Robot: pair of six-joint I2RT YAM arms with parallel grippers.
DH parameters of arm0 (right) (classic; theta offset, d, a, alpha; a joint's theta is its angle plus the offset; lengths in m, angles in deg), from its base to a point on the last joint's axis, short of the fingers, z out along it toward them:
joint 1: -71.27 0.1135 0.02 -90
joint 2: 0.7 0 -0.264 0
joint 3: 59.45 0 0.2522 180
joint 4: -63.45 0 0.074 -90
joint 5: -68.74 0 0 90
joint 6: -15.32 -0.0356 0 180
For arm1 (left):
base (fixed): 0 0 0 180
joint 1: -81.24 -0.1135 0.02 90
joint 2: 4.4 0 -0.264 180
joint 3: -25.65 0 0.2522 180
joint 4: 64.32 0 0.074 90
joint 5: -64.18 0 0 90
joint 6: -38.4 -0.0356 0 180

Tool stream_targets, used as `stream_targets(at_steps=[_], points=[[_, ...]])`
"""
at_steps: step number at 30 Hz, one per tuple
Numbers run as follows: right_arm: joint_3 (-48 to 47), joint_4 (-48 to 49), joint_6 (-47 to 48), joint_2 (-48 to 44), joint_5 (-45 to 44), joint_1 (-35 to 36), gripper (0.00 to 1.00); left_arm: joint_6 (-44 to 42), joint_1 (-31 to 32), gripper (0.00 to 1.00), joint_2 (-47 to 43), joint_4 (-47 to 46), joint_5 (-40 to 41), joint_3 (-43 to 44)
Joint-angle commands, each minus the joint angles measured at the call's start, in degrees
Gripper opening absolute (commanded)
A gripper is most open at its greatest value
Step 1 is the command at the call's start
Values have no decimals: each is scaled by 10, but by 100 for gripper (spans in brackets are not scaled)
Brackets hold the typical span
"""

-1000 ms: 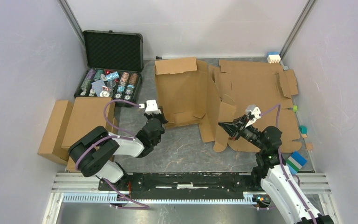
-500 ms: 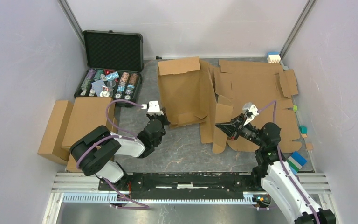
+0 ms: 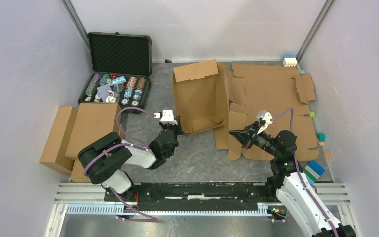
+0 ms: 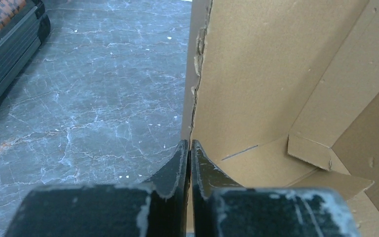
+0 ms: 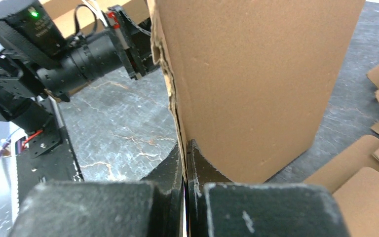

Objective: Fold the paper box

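The paper box point(image 3: 200, 96) is a brown cardboard sheet, partly folded, with walls raised in the middle of the table. My left gripper point(image 3: 177, 130) is shut on the near-left edge of a raised wall. In the left wrist view the jaws point(image 4: 188, 148) pinch that thin edge, with the box's inside point(image 4: 266, 74) to their right. My right gripper point(image 3: 232, 133) is shut on an upright flap point(image 3: 237, 121) on the box's right side. In the right wrist view the jaws point(image 5: 184, 148) clamp the flap's point(image 5: 256, 74) frayed edge.
An open black case of poker chips point(image 3: 118, 69) sits at the back left. Closed cardboard boxes point(image 3: 86, 128) lie at the left. More flat sheets point(image 3: 271, 89) lie at the back right. Small coloured blocks point(image 3: 315, 170) line the right edge. The left arm point(image 5: 79, 54) shows in the right wrist view.
The box has slid to the right and its walls stand more upright. My left gripper moved right with the edge it holds. My right gripper shifted slightly left, still holding the flap.
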Motion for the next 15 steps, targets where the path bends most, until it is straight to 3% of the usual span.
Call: stream_targets(at_steps=[1, 15], points=[[-6, -124, 37, -3, -45, 3, 1, -24, 7, 12, 6, -63, -7, -2], [-16, -193, 108, -37, -74, 3, 1, -65, 2, 45, -31, 17, -15, 30]])
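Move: The paper box's left wall stands with its near edge right between the left hand's fingertips. From that hand, the box's small near flap lies level with it, about 9 cm to the right and 8 cm lower. The chip case is some 13 cm ahead, 26 cm to the left and 9 cm down. The upright right flap's edge sits in the right hand's closed fingers, and flat cardboard lies roughly 8 cm ahead, 17 cm right and 18 cm below that hand. The left wall's edge is let go as the left hand opens its fingers to nearly half while almost staying in place, easing less than 1 cm right. The right flap stays pinched by the right hand, which carries it about 2 cm down and 1.5 cm to the right, rolling its left side down and turning slightly clockwise. ##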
